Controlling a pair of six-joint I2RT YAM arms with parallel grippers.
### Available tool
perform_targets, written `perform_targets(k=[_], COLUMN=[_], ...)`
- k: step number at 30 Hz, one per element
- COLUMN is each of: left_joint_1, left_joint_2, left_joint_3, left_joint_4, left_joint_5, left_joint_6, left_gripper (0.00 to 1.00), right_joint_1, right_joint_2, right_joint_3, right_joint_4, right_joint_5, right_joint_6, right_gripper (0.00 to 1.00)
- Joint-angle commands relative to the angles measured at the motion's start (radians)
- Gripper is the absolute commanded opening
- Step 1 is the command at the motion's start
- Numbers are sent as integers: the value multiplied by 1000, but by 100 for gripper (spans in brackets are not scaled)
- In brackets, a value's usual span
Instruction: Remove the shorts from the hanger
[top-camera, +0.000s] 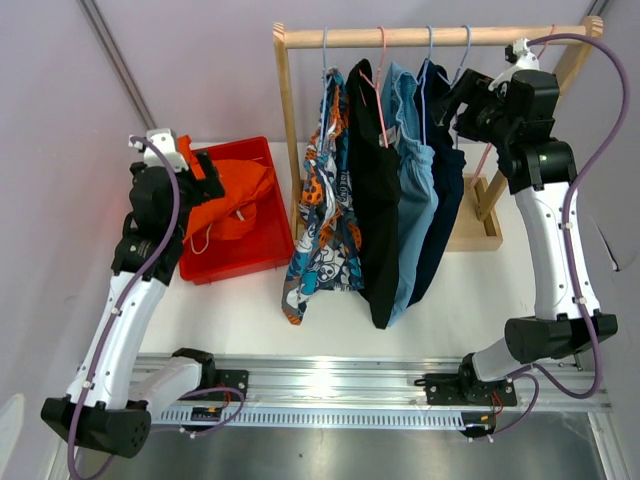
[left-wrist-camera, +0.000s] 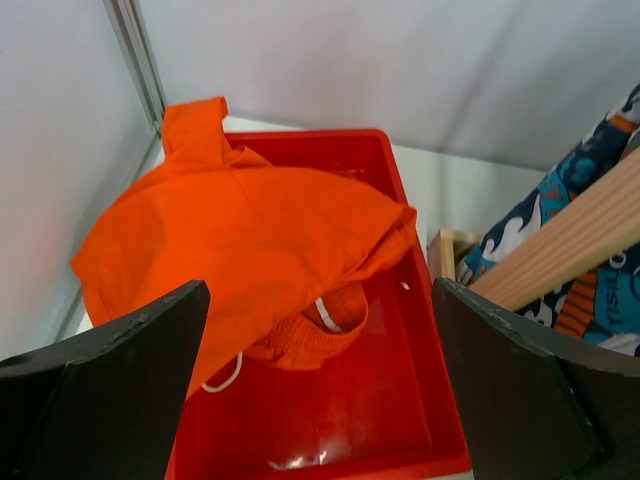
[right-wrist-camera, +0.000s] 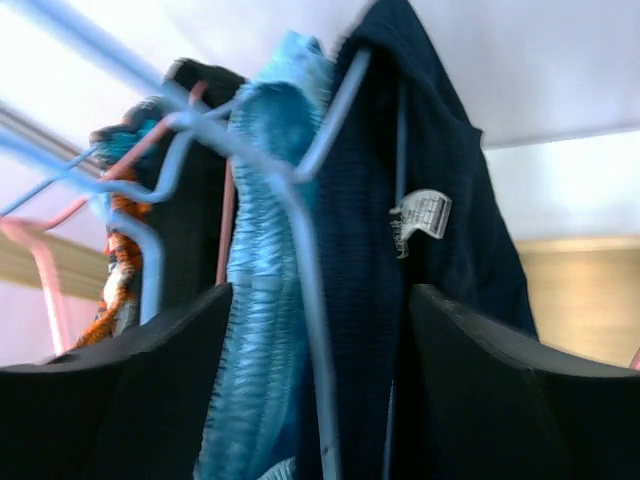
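Note:
The orange shorts (top-camera: 232, 195) lie crumpled in a red bin (top-camera: 240, 262) at the left. My left gripper (top-camera: 195, 160) hovers above them, open and empty; the left wrist view shows the orange shorts (left-wrist-camera: 250, 240) below the left gripper (left-wrist-camera: 320, 380). On the rack hang patterned shorts (top-camera: 322, 230), black shorts (top-camera: 372, 200), light blue shorts (top-camera: 412, 200) and navy shorts (top-camera: 445, 190), each on a wire hanger. My right gripper (top-camera: 455, 100) is at the navy pair's top. In its own view the right gripper (right-wrist-camera: 320, 390) is open, with light blue shorts (right-wrist-camera: 260, 300), a hanger wire (right-wrist-camera: 305, 260) and navy shorts (right-wrist-camera: 370, 280) between its fingers.
A wooden rack with a top rail (top-camera: 430, 36) and two posts stands at the back of the white table; its right foot (top-camera: 475, 225) is on the table. One post (left-wrist-camera: 570, 240) runs close to the right of my left gripper. The red bin's front wall (left-wrist-camera: 400, 455) lies below it.

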Motion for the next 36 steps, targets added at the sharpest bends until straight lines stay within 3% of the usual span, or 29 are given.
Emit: perform_targets(k=[1, 2, 4, 5, 6, 7, 10, 14, 15, 20, 24, 29, 36], left_joint_1=[0, 0, 0, 0, 0, -2, -45, -293, -404, -723, -923, -1127, -1243], left_joint_2=[-44, -51, -56, -56, -57, -57, -57, -44, -33, 82, 163, 267, 445], left_joint_3=[-39, -41, -48, -49, -47, -42, -3, 128, 207, 428, 530, 499, 482], left_joint_4=[23, 26, 24, 24, 26, 26, 4, -42, -49, -108, -77, 78, 251], left_joint_5=[33, 33, 39, 45, 52, 71, 63, -170, -207, -287, -204, -90, 19], left_joint_6=[-21, -18, -21, -24, -26, -26, -2, 101, 118, 202, 255, 244, 201], left_gripper=[99, 99, 99, 99, 99, 99, 99, 99, 99, 99, 99, 99, 99], right_joint_1=[6, 8, 9, 11, 14, 17, 29, 40, 42, 42, 42, 52, 101], right_joint_2=[-15, -17, -23, -24, -24, -26, -34, -43, -41, -37, -101, -210, -273], right_joint_3=[30, 22, 1, -4, -10, -9, 7, 91, 121, 325, 309, 154, 96], right_joint_4=[25, 30, 39, 45, 48, 47, 50, 31, 10, -70, -119, -99, -147], right_joint_5=[45, 50, 61, 64, 71, 78, 90, 137, 150, 214, 236, 234, 248], right_joint_6=[-10, -9, -4, -1, -3, -3, -12, -30, -40, -53, -34, 26, 62], right_gripper=[68, 65, 39, 31, 10, 0, 0, 0, 0, 0, 0, 0, 0])
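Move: The blue hanger holding the navy shorts stands practically between the right hand's open fingers; the shorts' middle hangs about 17 cm below and 3 cm left. Light blue shorts lie some 8 cm left of that hand, black shorts about 15 cm left, both about 17 cm down and 1 cm ahead. From the left hand, the navy shorts are roughly 40 cm right, 5 cm ahead and 5 cm lower. Right pinches navy shorts' hanger, lifting it 10 cm up and back; left sweeps 40 cm right towards them. ##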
